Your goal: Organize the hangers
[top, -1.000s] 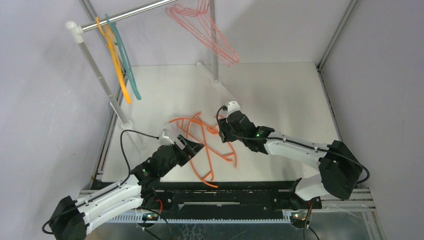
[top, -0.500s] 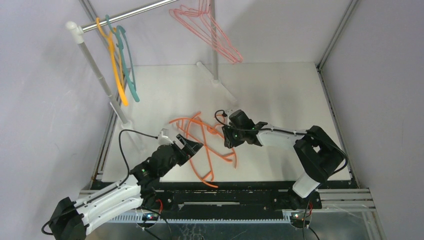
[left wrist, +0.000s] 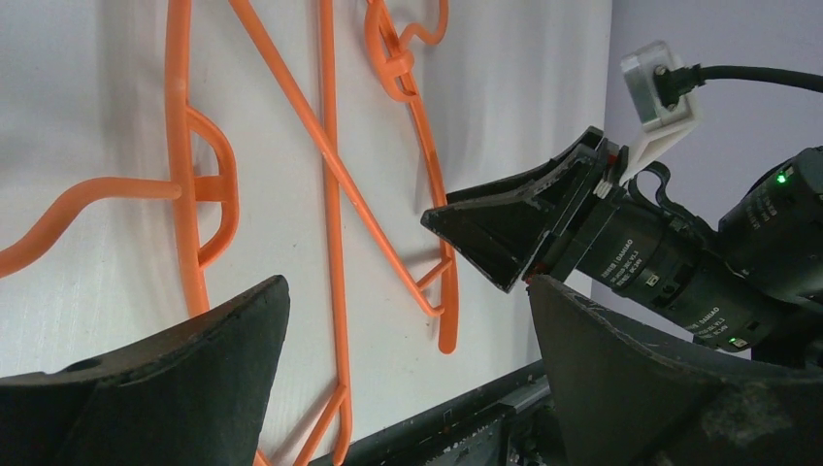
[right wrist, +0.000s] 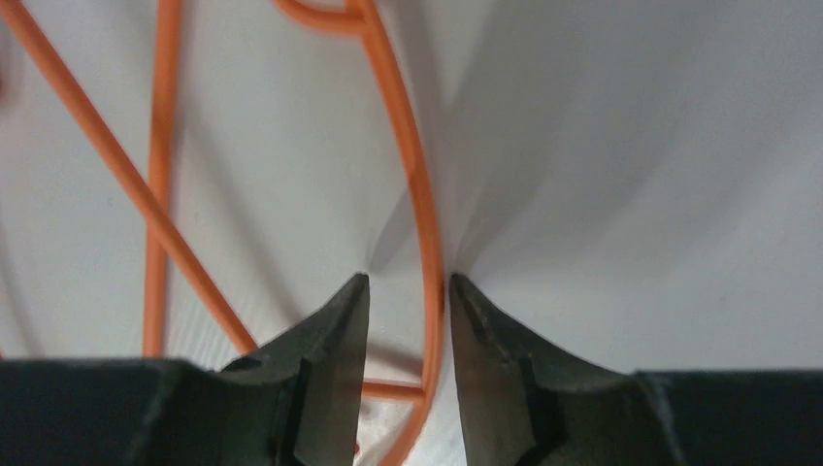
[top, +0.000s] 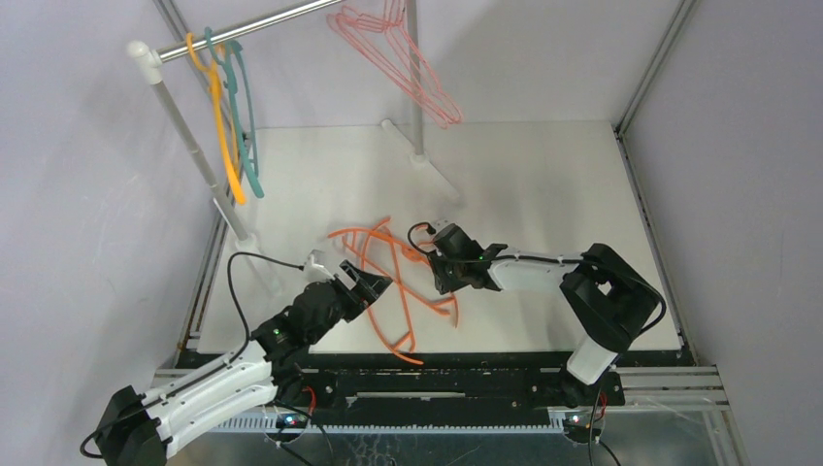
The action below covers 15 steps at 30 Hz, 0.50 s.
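Observation:
Two or three orange hangers lie tangled on the white table between my arms. My right gripper is low over their right side. In the right wrist view its fingers straddle one thin orange hanger rod; the rod sits close to the right finger, with a gap on the left. My left gripper hovers wide open at the tangle's left edge. From the left wrist, the orange hangers lie ahead of those spread fingers, with nothing between them and the right gripper opposite.
A silver rail on white posts stands at the back left. A yellow-orange hanger and a teal hanger hang from it, with pink hangers further right. A black frame edges the table's near side.
My right gripper has dropped down onto the orange tangle and its fingers have narrowed around a rod. The hangers on the rail have swung slightly. The left arm has barely moved.

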Each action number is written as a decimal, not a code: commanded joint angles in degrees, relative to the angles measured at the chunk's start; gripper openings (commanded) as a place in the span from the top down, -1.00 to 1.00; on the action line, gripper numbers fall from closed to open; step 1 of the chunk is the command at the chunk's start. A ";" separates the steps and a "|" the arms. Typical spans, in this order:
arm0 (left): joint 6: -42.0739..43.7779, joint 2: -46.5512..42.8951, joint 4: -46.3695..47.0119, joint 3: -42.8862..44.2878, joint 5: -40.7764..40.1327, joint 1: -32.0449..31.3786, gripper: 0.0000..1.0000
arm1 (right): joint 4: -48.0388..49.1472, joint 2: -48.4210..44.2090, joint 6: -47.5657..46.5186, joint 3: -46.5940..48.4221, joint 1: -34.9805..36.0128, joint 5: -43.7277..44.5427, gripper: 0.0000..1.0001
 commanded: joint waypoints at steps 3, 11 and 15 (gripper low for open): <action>1.38 -0.82 0.54 2.26 -1.09 -0.34 -0.95 | 0.05 2.39 3.96 -0.96 0.63 5.09 0.09; 1.50 -1.51 0.14 2.12 -1.47 -0.34 -0.95 | 0.40 2.55 3.37 -1.20 0.97 3.84 1.00; 1.58 -1.46 0.11 2.12 -1.51 -0.34 -0.95 | -0.37 -2.72 1.89 -1.30 2.90 6.75 1.00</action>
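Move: The right hand hovers low over the lower arm of the nearer-right orange hanger: that thin bar lies about 1 cm ahead and 1 cm below, level left to right. The hanger's hook base is some 3 cm ahead and 4 cm to the hand's left; the middle of the second orange hanger lies about 5 cm back and 9 cm left. From the left hand the bar is about 3 cm ahead, 14 cm right and 9 cm below. Forward by about 1 cm and slightly down, the right hand eases onto the hanger's arm with its half-open fingers either side of it, turning roughly 5 degrees clockwise. Then, all but still, it snaps the fingers shut and pinches the bar between the tips just above the table. ##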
